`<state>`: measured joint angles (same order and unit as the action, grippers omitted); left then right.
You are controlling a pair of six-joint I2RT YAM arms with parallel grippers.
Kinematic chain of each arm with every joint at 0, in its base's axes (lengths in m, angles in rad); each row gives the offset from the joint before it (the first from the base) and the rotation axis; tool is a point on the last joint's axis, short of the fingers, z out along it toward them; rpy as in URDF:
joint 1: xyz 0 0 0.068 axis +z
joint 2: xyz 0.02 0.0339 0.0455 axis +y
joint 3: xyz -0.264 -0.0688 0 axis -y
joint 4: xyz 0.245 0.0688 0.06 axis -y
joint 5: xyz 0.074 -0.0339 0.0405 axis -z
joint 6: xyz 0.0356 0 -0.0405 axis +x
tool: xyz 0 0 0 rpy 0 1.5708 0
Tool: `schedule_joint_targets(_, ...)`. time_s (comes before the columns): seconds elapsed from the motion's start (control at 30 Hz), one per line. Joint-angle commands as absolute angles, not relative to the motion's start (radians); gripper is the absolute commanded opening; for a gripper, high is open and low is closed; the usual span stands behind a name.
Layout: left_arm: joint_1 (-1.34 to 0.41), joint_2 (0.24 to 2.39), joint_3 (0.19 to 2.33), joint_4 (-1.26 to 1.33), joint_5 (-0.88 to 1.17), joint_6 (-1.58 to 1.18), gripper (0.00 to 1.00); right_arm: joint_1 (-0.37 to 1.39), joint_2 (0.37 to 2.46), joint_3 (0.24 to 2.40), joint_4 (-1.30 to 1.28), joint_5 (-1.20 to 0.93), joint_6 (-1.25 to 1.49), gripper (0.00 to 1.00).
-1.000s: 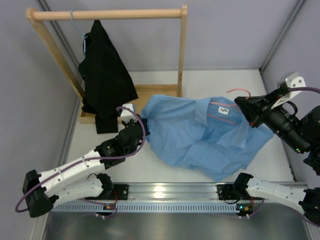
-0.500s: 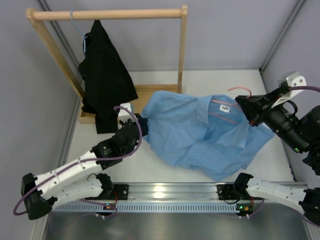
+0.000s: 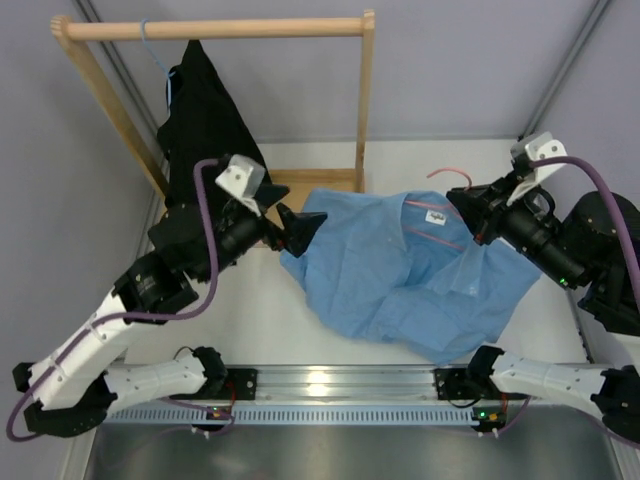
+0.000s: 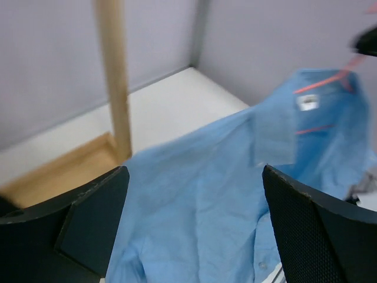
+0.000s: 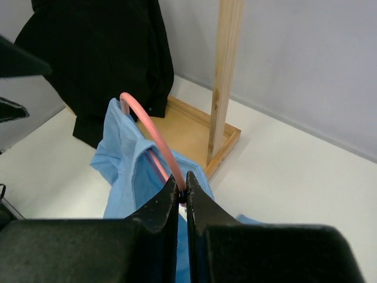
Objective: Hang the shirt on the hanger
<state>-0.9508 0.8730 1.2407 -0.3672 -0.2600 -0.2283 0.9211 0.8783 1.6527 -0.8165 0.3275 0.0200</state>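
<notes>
The light blue shirt (image 3: 400,285) hangs from the pink hanger over the white table, collar and white label toward the back. The pink hanger (image 3: 436,223) runs inside the collar, and its hook (image 3: 452,176) sticks out behind. My right gripper (image 3: 466,214) is shut on the hanger's wire just below the hook. In the right wrist view the pink hanger (image 5: 147,127) curves up from between the closed jaws of the right gripper (image 5: 182,187), with the shirt (image 5: 126,171) draped below. My left gripper (image 3: 285,214) hangs open above the shirt's left edge and holds nothing. In its own view the left gripper (image 4: 194,177) frames the shirt (image 4: 224,200).
A wooden rack (image 3: 365,100) stands at the back left, its base tray (image 3: 300,183) beside the shirt. A black garment (image 3: 205,140) hangs there on a thin blue hanger (image 3: 155,55). Grey walls close in the table at the back and on both sides.
My left gripper opened, let go of the shirt's left edge and rose up and back. The right gripper carried the hanger a little left, and the shirt shifted with it.
</notes>
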Motion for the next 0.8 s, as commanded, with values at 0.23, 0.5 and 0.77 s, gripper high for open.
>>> schedule_joint_targets(0.23, -0.948, 1.313, 1.751, -0.740, 0.547, 0.440, 0.98, 0.927, 0.884, 1.692, -0.816, -0.053, -0.090, 0.00)
schedule_joint_targets(0.5, -0.933, 1.456, 1.812, -0.831, 0.613, 0.463, 0.79, 0.927, 0.867, 1.677, -0.815, -0.087, -0.098, 0.00)
schedule_joint_targets(0.77, -0.884, 1.450, 1.813, -0.830, 0.747, 0.445, 0.62, 0.927, 0.857, 1.634, -0.796, -0.112, -0.104, 0.00)
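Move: The shirt shoulder over the hanger's near end lies about 17 cm to the right of the open left gripper, 2 cm ahead and some 7 cm lower. Beyond it, the collar tag is roughly 25 cm to the left gripper's right, 2 cm back and 9 cm below. From the right gripper, which holds the hanger by its hook, the same shoulder lies about 14 cm left, 2 cm back and 8 cm down. Swing the left gripper some 13 cm to the right towards the shirt shoulder, rising slightly first, then sinking to end about 5 cm lower and a little back, turning about 55 degrees clockwise and rolling its left side up. Half-close the fingers around the shoulder cloth. Meanwhile bring the right gripper back and left, still gripping the hook, turning counter-clockwise. ##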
